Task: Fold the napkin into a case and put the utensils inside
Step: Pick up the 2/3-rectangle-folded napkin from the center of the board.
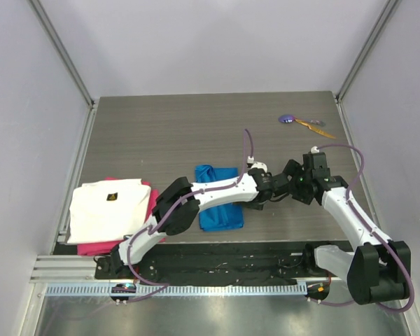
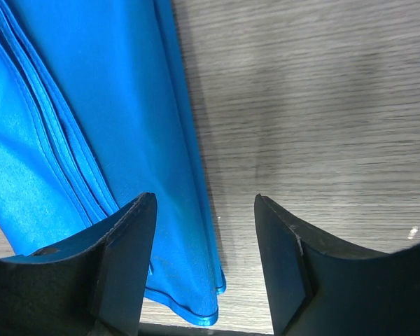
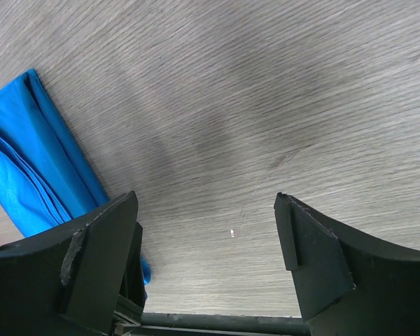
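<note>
The blue napkin [image 1: 217,199] lies folded into a narrow, long strip near the table's front middle. In the left wrist view its layered right edge [image 2: 126,126] runs down between the fingers of my left gripper [image 2: 204,199], which is open and hangs just above the cloth. My left gripper [image 1: 257,199] is at the strip's right side. My right gripper [image 3: 204,199] is open over bare wood, with the napkin [image 3: 35,161] off to its left. The right gripper [image 1: 288,185] sits close to the left one. Two utensils lie at the far right: one with a purple head [image 1: 287,118] and one orange-yellow [image 1: 316,128].
A folded white cloth [image 1: 108,206] rests on a pink cloth [image 1: 98,246] at the front left. Grey walls enclose the wooden table [image 1: 168,133] on three sides. A metal rail [image 1: 196,288] runs along the near edge.
</note>
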{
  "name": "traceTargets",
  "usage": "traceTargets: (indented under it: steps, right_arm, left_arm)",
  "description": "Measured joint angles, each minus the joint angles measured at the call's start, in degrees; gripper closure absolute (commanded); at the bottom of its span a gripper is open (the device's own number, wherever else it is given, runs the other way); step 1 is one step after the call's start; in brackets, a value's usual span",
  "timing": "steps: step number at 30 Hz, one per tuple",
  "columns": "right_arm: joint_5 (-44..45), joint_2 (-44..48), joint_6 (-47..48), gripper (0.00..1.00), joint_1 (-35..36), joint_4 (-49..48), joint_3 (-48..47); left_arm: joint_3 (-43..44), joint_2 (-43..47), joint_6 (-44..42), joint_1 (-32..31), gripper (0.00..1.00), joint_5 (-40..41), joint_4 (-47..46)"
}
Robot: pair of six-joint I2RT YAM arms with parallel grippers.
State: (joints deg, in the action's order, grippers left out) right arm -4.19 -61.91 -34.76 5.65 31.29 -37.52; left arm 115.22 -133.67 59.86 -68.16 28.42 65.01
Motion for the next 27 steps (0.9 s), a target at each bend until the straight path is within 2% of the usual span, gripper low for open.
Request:
traceTargets:
  steps: [9,11,12,13,14,16,21,27]
  right_arm:
    - [-2.3,-2.1,0.6,0.14,-1.4,-1.4,0.0]
    - [-2.8,-2.7,0.7,0.14,-1.9,-1.6,0.1]
    - [-3.1,-2.9,0.7,0.14,-2.1,-1.7,0.1]
    - [-3.5,-3.0,0.8,0.14,-2.3,-1.9,0.2]
    - [-4.0,-3.1,0.9,0.14,-2.4,-2.1,0.2]
    - [-5.7,-3.7,1.9,0.14,-2.5,-2.6,0.2]
    - [-12.8,-4.4,3.2,0.13,-2.5,-5.8,1.1]
    - [-25.3,-9.2,2.2,0.12,-1.9,-16.2,5.4]
  left_arm:
    - [-4.2,0.6,2.5,-0.1,0.6,-0.1,-1.5]
    - [-5.8,1.5,2.7,-0.1,0.67,0.0,-2.7]
    - [-6.7,2.0,2.8,-0.1,0.73,-0.1,-3.3]
    - [-7.5,2.4,2.8,-0.1,0.86,-0.1,-3.9]
    - [-8.6,3.0,2.7,-0.1,0.92,-0.2,-4.7]
    - [-11.1,4.3,2.6,0.0,0.97,-0.4,-6.2]
    - [-19.3,9.9,1.2,0.9,1.0,-2.8,-9.4]
    - [-28.9,19.0,-0.4,2.6,1.0,-7.6,-15.1]
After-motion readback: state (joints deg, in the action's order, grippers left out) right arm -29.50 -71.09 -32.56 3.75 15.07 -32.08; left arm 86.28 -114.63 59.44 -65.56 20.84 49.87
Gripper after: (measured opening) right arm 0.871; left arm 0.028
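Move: The left hand hovers with open fingers over the right-hand edge of the blue folded napkin, towards its near end. The napkin's middle lies about 7 cm to its left, 4 cm ahead and 2 cm below. The purple spoon lies far out, roughly 37 cm ahead and 20 cm to the right; the white cloth is level with the hand, some 44 cm to its left. From the right hand the napkin's middle is around 22 cm left, 1 cm ahead and 6 cm below. Down about 1.5 cm and slightly to its left, the left hand settles on the napkin's right-hand edge, shuts its fingers and pinches the cloth, then drags it about 4 cm left and a little back, rising some 2 cm at the end. The right hand, nearly still at first, then swings about 6 cm left with its fingers wide open, turning them some 20 degrees to point more to the left. ##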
